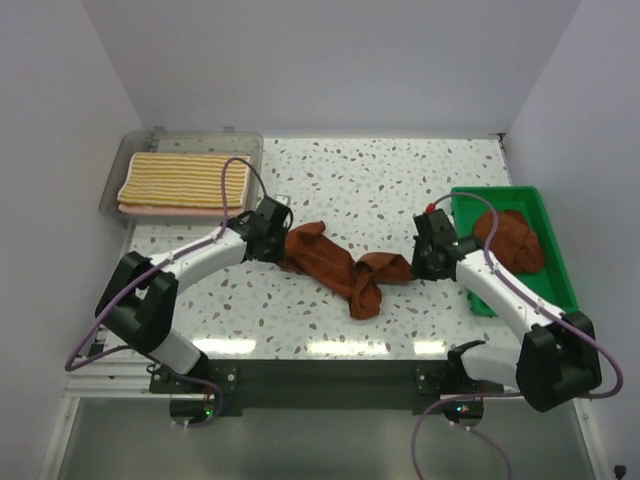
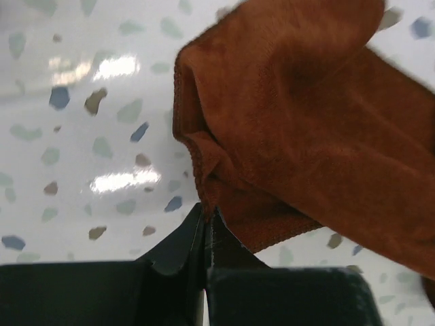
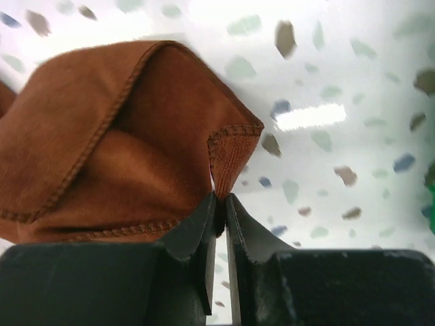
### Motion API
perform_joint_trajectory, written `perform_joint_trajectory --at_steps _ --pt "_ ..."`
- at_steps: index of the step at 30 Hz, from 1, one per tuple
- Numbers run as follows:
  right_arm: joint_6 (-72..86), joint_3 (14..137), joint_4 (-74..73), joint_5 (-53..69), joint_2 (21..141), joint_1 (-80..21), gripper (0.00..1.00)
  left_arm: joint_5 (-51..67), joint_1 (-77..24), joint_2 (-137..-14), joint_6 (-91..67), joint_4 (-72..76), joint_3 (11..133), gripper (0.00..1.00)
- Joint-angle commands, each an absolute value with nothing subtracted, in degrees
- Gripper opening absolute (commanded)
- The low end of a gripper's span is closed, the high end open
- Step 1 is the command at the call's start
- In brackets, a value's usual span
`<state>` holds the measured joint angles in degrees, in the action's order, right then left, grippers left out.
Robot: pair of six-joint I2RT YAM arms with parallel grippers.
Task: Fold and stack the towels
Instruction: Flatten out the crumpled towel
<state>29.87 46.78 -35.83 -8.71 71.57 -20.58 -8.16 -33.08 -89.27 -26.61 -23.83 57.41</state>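
Observation:
A rust-brown towel [image 1: 335, 262] lies twisted and bunched across the middle of the speckled table. My left gripper [image 1: 281, 240] is shut on its left end; in the left wrist view the closed tips [image 2: 206, 212] pinch a fold of the cloth [image 2: 306, 122]. At the towel's right end my right gripper [image 1: 413, 265] nips a hemmed corner [image 3: 231, 146] between nearly closed tips [image 3: 220, 197]. A second rust-brown towel [image 1: 510, 240] sits crumpled in the green tray [image 1: 550, 215]. A folded yellow-and-white striped towel [image 1: 185, 180] rests on a salmon-pink towel [image 1: 170, 210] inside the clear bin [image 1: 130, 150].
The bin stands at the back left corner and the green tray along the right edge. White walls close off the left, back and right sides. Both arm bases are bolted at the near edge.

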Motion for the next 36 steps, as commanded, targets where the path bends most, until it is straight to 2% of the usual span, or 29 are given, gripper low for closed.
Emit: perform_joint_trajectory --at_steps 1,2,3,6,7,10,12,17,24,32,36 --pt "32.4 45.7 -44.1 -14.1 66.5 -20.7 0.15 -12.3 -32.7 -87.6 -28.5 -30.9 54.4 0.00" --pt "31.2 45.9 -43.7 -13.7 65.2 -20.7 0.18 -12.6 -32.7 -87.5 -28.4 -31.5 54.1 0.00" --pt "30.1 46.1 -41.6 -12.9 65.0 -20.7 0.37 -12.4 -32.7 -87.2 -28.4 -31.6 53.2 0.00" --pt "24.8 50.7 -38.9 -7.8 67.5 -20.8 0.56 -11.1 -32.7 -85.6 -29.0 -30.7 51.4 0.00" --pt "23.7 52.9 -37.4 -6.2 68.2 -21.6 0.58 -11.0 -32.8 -85.1 -29.3 -30.6 51.2 0.00" --pt "18.7 57.3 -31.1 -3.8 72.0 -25.5 0.59 -11.2 -32.7 -83.2 -30.0 -30.2 49.9 0.00" --pt "17.2 59.4 -25.7 2.6 75.3 -26.8 0.59 -11.2 -32.7 -82.1 -30.3 -29.6 49.0 0.00" --pt "15.3 69.2 -17.7 11.4 90.9 -29.1 0.61 -11.0 -32.7 -80.5 -30.8 -28.7 47.8 0.00" --pt "16.3 86.3 -17.0 19.4 112.1 -30.1 0.74 -11.2 -32.7 -78.6 -30.8 -26.7 46.3 0.00" --pt "18.7 97.5 -17.2 24.4 126.2 -30.4 0.73 -11.5 -32.7 -78.0 -30.6 -25.6 45.8 0.00" --pt "19.6 100.4 -18.1 28.4 130.0 -30.4 0.67 -11.8 -32.7 -77.2 -30.6 -25.7 44.6 0.00"
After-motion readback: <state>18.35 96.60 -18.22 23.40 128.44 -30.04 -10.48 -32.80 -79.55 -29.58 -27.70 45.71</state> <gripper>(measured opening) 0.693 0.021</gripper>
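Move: The towel's far-left flap is what my right hand goes for: about 16 cm ahead, 23 cm to its left and 5 cm below. The towel's bunched middle is 12 cm left and 2 cm back, the green bin 23 cm right and 6 cm ahead. My left hand holds the near-left corner, to be laid about 5 cm back, 4 cm left and 4 cm below; the flap is 11 cm ahead and 10 cm right of it. I draw my right hand back a touch as its fingers open and let go of the towel's near-right corner, then arc it up over the towel, some 25 cm left and 17 cm forward, and down to the far-left flap, turning about 35 degrees counter-clockwise, fingers wide. My left hand keeps its pinch and pulls its corner back, left and down about 7 cm, then holds. ##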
